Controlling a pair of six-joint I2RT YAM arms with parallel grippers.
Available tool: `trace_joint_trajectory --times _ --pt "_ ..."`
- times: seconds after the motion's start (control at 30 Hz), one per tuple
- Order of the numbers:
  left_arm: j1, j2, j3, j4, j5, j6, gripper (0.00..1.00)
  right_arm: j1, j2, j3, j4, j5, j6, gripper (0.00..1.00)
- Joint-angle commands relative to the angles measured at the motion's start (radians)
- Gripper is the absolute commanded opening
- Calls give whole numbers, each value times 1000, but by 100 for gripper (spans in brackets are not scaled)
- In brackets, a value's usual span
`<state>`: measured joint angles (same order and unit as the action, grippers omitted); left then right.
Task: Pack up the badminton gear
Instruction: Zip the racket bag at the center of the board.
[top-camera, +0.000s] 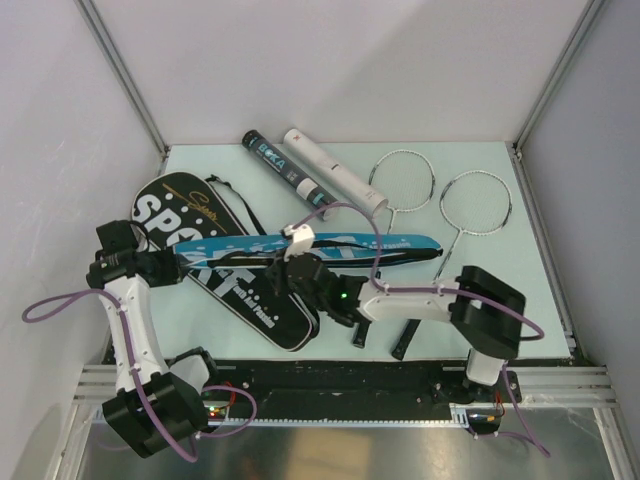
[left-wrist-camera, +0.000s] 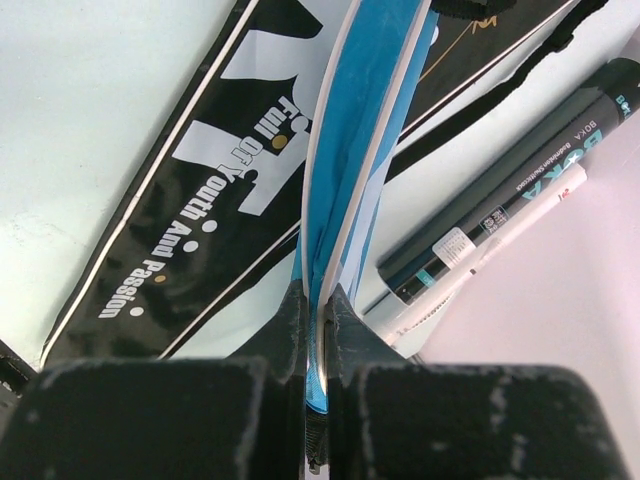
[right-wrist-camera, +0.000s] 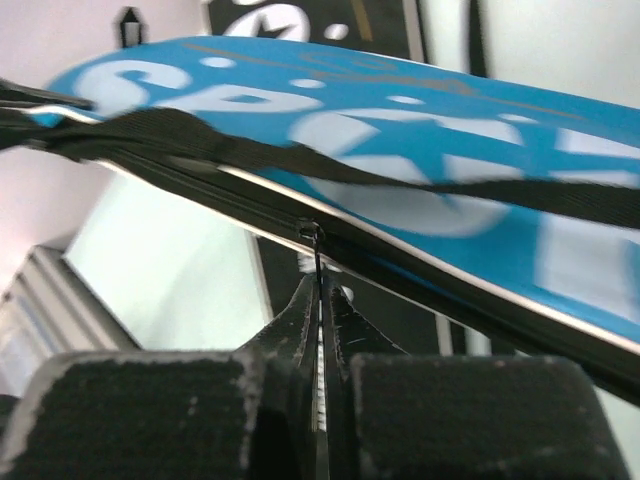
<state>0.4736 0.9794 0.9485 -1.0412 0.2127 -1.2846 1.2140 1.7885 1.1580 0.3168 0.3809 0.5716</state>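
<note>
A blue SPORT bag (top-camera: 330, 247) hangs edge-up above the table between both grippers. My left gripper (top-camera: 172, 260) is shut on its left end; in the left wrist view the blue bag's edge (left-wrist-camera: 350, 150) is pinched between the fingertips of the left gripper (left-wrist-camera: 317, 300). My right gripper (right-wrist-camera: 320, 290) is shut on the thin zipper pull (right-wrist-camera: 317, 250) at the lower edge of the blue bag (right-wrist-camera: 420, 200). A black SPORT bag (top-camera: 235, 290) lies flat under them. Two rackets (top-camera: 403, 180) (top-camera: 477, 203) lie at the back right. A black tube (top-camera: 285, 168) and a white tube (top-camera: 335, 170) lie at the back.
The blue bag's black strap (right-wrist-camera: 300, 165) runs along its side. Two black racket handles (top-camera: 360, 330) (top-camera: 405, 340) reach the near table edge below the right arm. White walls close in the table on three sides.
</note>
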Motion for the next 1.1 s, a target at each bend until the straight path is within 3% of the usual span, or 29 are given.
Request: trace_joint_trajectory --times 0.0,0.27,0.47,0.67,0.8,0.93,1.07 --pt "8 -9 61 -15 -3 -31 0 -36 -169 -112 -137 180 2 0" --pt "34 9 129 -56 -10 -11 0 -158 -443 -354 -414 307 135 0" --pt "52 36 170 -94 -19 30 0 -423 -640 -552 -498 282 211 0" --pt "86 61 195 -132 -42 73 0 -791 -751 -692 -442 94 183 0" --pt "103 76 212 -144 -63 87 0 -996 -737 -733 -359 -47 169 0" --pt "106 84 224 -148 -85 107 0 -1127 -646 -741 -257 -182 141 0" --pt "105 85 238 -148 -88 128 0 -1172 -606 -725 -211 -283 92 2"
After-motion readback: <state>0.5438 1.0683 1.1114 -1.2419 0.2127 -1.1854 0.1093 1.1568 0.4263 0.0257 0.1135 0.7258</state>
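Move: The racket bag's right end, where the zip run finishes, lies about 45 cm to the right of the right hand, some 8 cm farther out and 13 cm lower; from the left hand it is roughly 75 cm right, 4 cm out and 12 cm below. From the right hand, the black racket bag lies about 18 cm left and 11 cm ahead, the nearer black grip some 25 cm right and 7 cm back, both around 16 cm down. The zip pull, already pinched in the right fingers, is drawn fast along the racket bag to its right end, some 45 cm to the right, sinking about 12 cm and easing outward near 8 cm, while the wrist swings clockwise some 55 degrees and tips downward. The left hand keeps its pinch on the bag's left end, lifting slightly, then easing back a little. ##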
